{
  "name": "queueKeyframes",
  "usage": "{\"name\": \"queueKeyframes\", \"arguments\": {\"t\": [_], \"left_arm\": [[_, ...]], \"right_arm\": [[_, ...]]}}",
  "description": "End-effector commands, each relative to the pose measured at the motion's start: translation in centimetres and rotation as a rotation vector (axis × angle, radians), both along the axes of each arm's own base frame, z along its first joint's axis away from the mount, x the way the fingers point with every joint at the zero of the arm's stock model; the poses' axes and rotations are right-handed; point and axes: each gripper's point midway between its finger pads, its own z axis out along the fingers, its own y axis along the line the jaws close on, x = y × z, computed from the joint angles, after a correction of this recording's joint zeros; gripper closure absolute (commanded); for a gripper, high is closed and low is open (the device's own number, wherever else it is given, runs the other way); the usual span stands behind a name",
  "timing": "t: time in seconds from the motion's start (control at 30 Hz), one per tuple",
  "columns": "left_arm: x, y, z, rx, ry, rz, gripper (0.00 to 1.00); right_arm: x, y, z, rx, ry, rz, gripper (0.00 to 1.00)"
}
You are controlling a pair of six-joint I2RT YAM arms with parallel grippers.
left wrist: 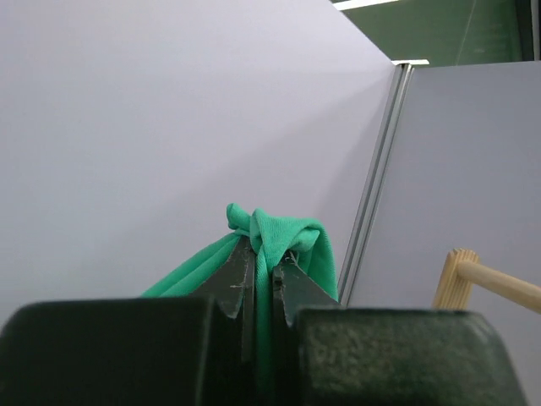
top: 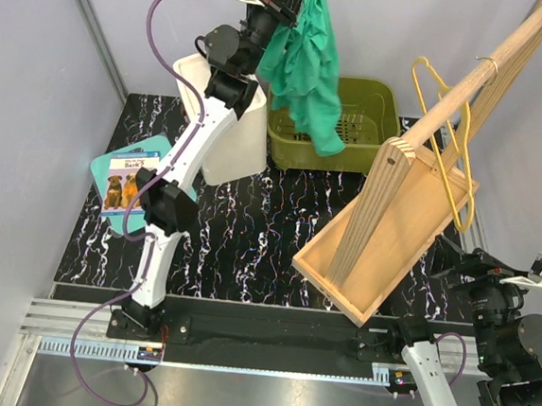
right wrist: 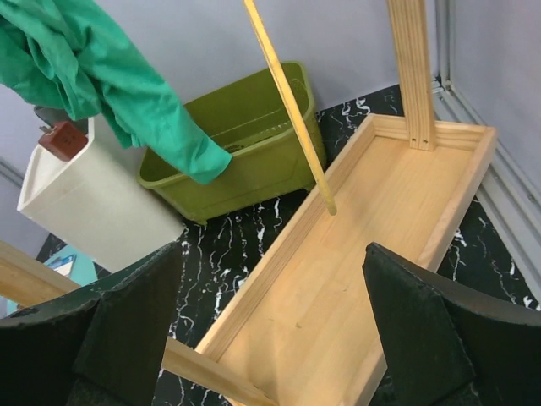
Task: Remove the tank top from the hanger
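The teal-green tank top (top: 310,64) hangs bunched and free of the hanger, high at the back over the basket's left side. My left gripper (top: 290,3) is shut on its upper fold. In the left wrist view the fabric (left wrist: 292,233) is pinched between the left gripper's (left wrist: 264,255) black jaws. The yellow hanger (top: 450,143) hangs bare by its hook from the wooden rod (top: 472,73); one of its thin yellow arms (right wrist: 287,101) crosses the right wrist view. My right gripper (right wrist: 270,313) stands wide open above the wooden tray, holding nothing, at the near right (top: 455,265).
The slanted wooden rack and its tray (top: 390,251) fill the right side of the table. An olive-green basket (top: 358,125) stands at the back, a white bin (top: 234,138) to its left. A blue-and-white book (top: 126,183) lies at the far left.
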Motion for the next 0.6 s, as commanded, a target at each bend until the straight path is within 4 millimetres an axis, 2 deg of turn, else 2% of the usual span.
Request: {"name": "queueKeyframes", "arguments": {"t": [0.0, 0.07, 0.1, 0.13, 0.23, 0.27, 0.33, 0.4, 0.57], "left_arm": [[3.9, -2.4, -7.0, 0.039, 0.112, -0.074, 1.0], [5.1, -4.2, -11.2, 0.119, 0.185, -0.122, 1.0], [5.2, -4.7, -12.4, 0.137, 0.205, -0.139, 1.0], [5.4, -5.6, -14.6, 0.171, 0.241, -0.171, 1.0], [5.2, -7.0, -16.8, 0.235, 0.267, -0.204, 1.0], [5.4, -7.9, -18.4, 0.282, 0.296, -0.199, 1.0], [5.3, -8.6, -19.3, 0.323, 0.313, -0.2, 1.0], [5.7, -8.8, -21.9, 0.36, 0.37, -0.197, 1.0], [5.6, -8.9, -25.1, 0.422, 0.443, -0.204, 0.99]], "right_arm": [[0.6, 1.4, 1.2, 0.045, -0.049, 0.067, 0.05], [0.7, 1.5, 1.1, 0.047, -0.044, 0.072, 0.05], [0.7, 1.5, 1.1, 0.05, -0.046, 0.072, 0.05], [0.7, 1.7, 1.1, 0.051, -0.043, 0.078, 0.05], [0.7, 1.8, 0.9, 0.057, -0.042, 0.087, 0.05], [0.5, 1.8, 0.9, 0.062, -0.048, 0.088, 0.05], [0.3, 1.9, 0.8, 0.07, -0.053, 0.094, 0.05], [0.0, 1.8, 0.9, 0.077, -0.063, 0.09, 0.05], [-0.4, 1.8, 1.0, 0.081, -0.071, 0.098, 0.04]]}}
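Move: The left gripper holds the tank top high up. The olive basket it is bound for lies about 10 cm ahead, 14 cm to its right and some 52 cm below. The white box stands roughly 27 cm left of the basket, about level with it in reach, with the green mug on top some 5 cm farther out. From the right hand, the basket is about 50 cm ahead, 25 cm left and 30 cm down. Bring the left gripper swiftly down about 30 cm towards the basket, drawing it some 10 cm to the right and a bit forward on the way. Tip the fingers down roughly 30 degrees from their upward slant, letting the left side of the hand rise, and keep the tank top pinched between the shut fingers throughout. ##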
